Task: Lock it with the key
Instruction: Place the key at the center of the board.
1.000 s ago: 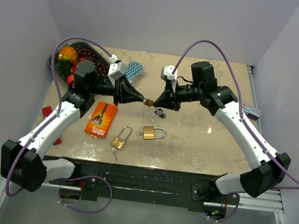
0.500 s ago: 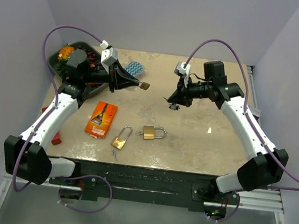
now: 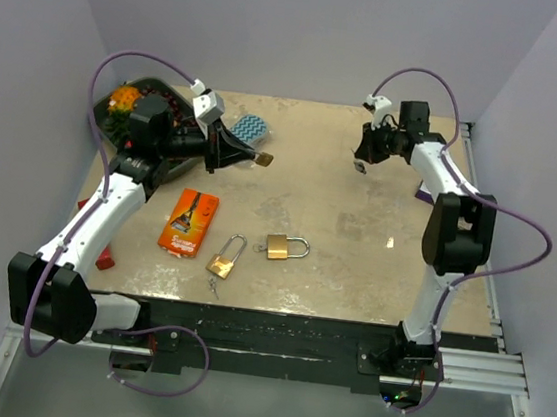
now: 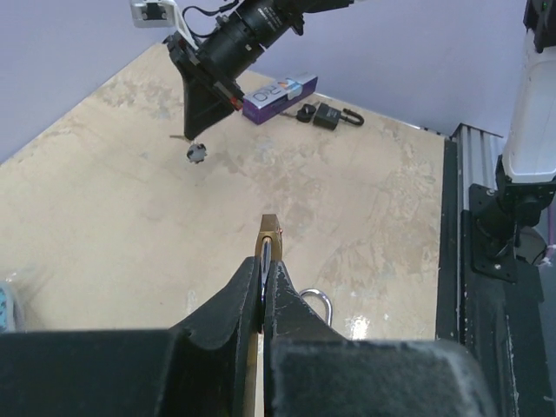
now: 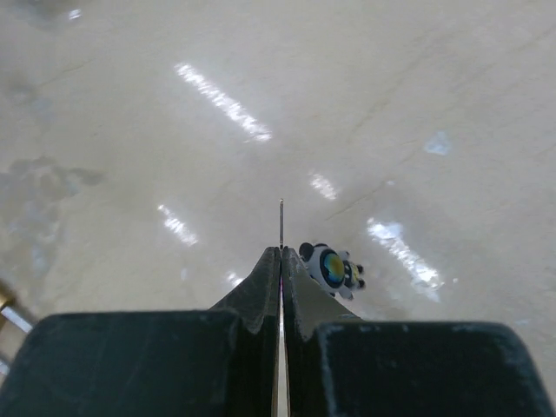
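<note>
My left gripper [image 3: 249, 155] is shut on a brass padlock [image 3: 263, 158] and holds it in the air over the table's back left. In the left wrist view the padlock [image 4: 269, 239] shows edge-on past the pinched fingertips [image 4: 264, 265]. Over the back right, my right gripper [image 3: 363, 158] is shut on a key. Its thin blade [image 5: 281, 221] sticks out beyond the closed tips [image 5: 281, 252], and a small round charm [image 5: 332, 268] dangles beside it. A wide gap separates key and padlock. The left wrist view also shows the right gripper [image 4: 204, 122] and the charm [image 4: 196, 153].
Two more brass padlocks [image 3: 224, 260] [image 3: 285, 247] and a small key [image 3: 213, 287] lie near the front. An orange packet [image 3: 187, 221] lies left of them. A dark tray [image 3: 105, 108] of toy food and a blue cloth [image 3: 251, 127] sit back left. A purple box [image 4: 278, 94] and black padlock [image 4: 328, 115] lie far right.
The two grippers were together at the table's middle. The left has drawn back to the left with the padlock, and the right has swung to the back right with the key.
</note>
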Tool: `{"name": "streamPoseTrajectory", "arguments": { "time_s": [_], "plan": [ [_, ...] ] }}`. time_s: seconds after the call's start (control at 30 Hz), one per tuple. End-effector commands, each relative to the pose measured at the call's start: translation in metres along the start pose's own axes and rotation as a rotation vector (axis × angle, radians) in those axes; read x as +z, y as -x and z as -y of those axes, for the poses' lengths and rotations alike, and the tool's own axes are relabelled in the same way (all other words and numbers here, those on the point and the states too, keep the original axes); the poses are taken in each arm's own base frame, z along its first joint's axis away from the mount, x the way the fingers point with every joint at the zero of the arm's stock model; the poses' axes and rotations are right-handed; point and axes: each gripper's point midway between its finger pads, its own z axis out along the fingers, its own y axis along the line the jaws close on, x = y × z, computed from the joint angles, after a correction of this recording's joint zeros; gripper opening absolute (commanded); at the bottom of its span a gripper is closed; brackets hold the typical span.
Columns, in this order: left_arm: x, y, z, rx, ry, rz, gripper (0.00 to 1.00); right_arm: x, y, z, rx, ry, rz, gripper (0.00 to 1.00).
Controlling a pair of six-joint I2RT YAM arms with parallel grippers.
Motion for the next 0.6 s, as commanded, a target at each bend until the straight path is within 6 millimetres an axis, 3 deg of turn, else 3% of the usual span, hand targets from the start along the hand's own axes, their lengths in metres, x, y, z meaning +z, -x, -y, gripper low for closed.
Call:
{"name": "streamPoseTrajectory", "arguments": {
  "time_s": [0.0, 0.13, 0.37, 0.43, 0.47, 0.5, 0.57],
  "plan": [
    [-0.009, 0.007, -0.004, 0.096, 0.065, -0.006, 0.0, 0.015, 0.036, 0.068, 0.02, -0.221, 0.116, 0.0],
    [-0.017, -0.003, 0.0, 0.078, 0.096, -0.047, 0.0, 0.034, 0.034, 0.102, 0.082, -0.278, 0.133, 0.0],
    [-0.023, -0.027, 0.001, 0.038, 0.118, -0.11, 0.0, 0.056, 0.029, 0.135, 0.113, -0.351, 0.144, 0.0],
    [-0.023, -0.031, 0.0, 0.017, 0.12, -0.116, 0.0, 0.056, 0.036, 0.138, 0.108, -0.363, 0.159, 0.13],
    [-0.022, -0.034, 0.0, 0.006, 0.12, -0.119, 0.0, 0.056, 0.035, 0.14, 0.109, -0.367, 0.151, 0.29],
    [-0.021, -0.036, -0.002, -0.018, 0.121, -0.119, 0.0, 0.052, 0.043, 0.141, 0.1, -0.374, 0.163, 0.38],
    [-0.018, -0.037, -0.004, -0.052, 0.121, -0.122, 0.0, 0.037, 0.058, 0.135, 0.076, -0.37, 0.179, 0.48]
  ]
}}
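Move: The key, with its ring and panda charm, is already pinched in the right hand. The bare patch of board it is taken to lies about 12 cm ahead, 6 cm to the right and 11 cm below. The blue pouch is some 15 cm ahead and 30 cm left of the right hand; the purple box is about 2 cm ahead and 31 cm right. From the left hand, holding the small padlock, the patch is roughly 30 cm ahead, 30 cm right and 30 cm lower. The key is carried forward and down by the right hand, about 12 cm out, 7 cm lower and 6 cm to the right, the hand turning some 20 degrees clockwise and slowing over the bare patch, where its fingers part and let go. The small padlock stays pinched in the left hand, which sinks about 3 cm and eases slightly left. ##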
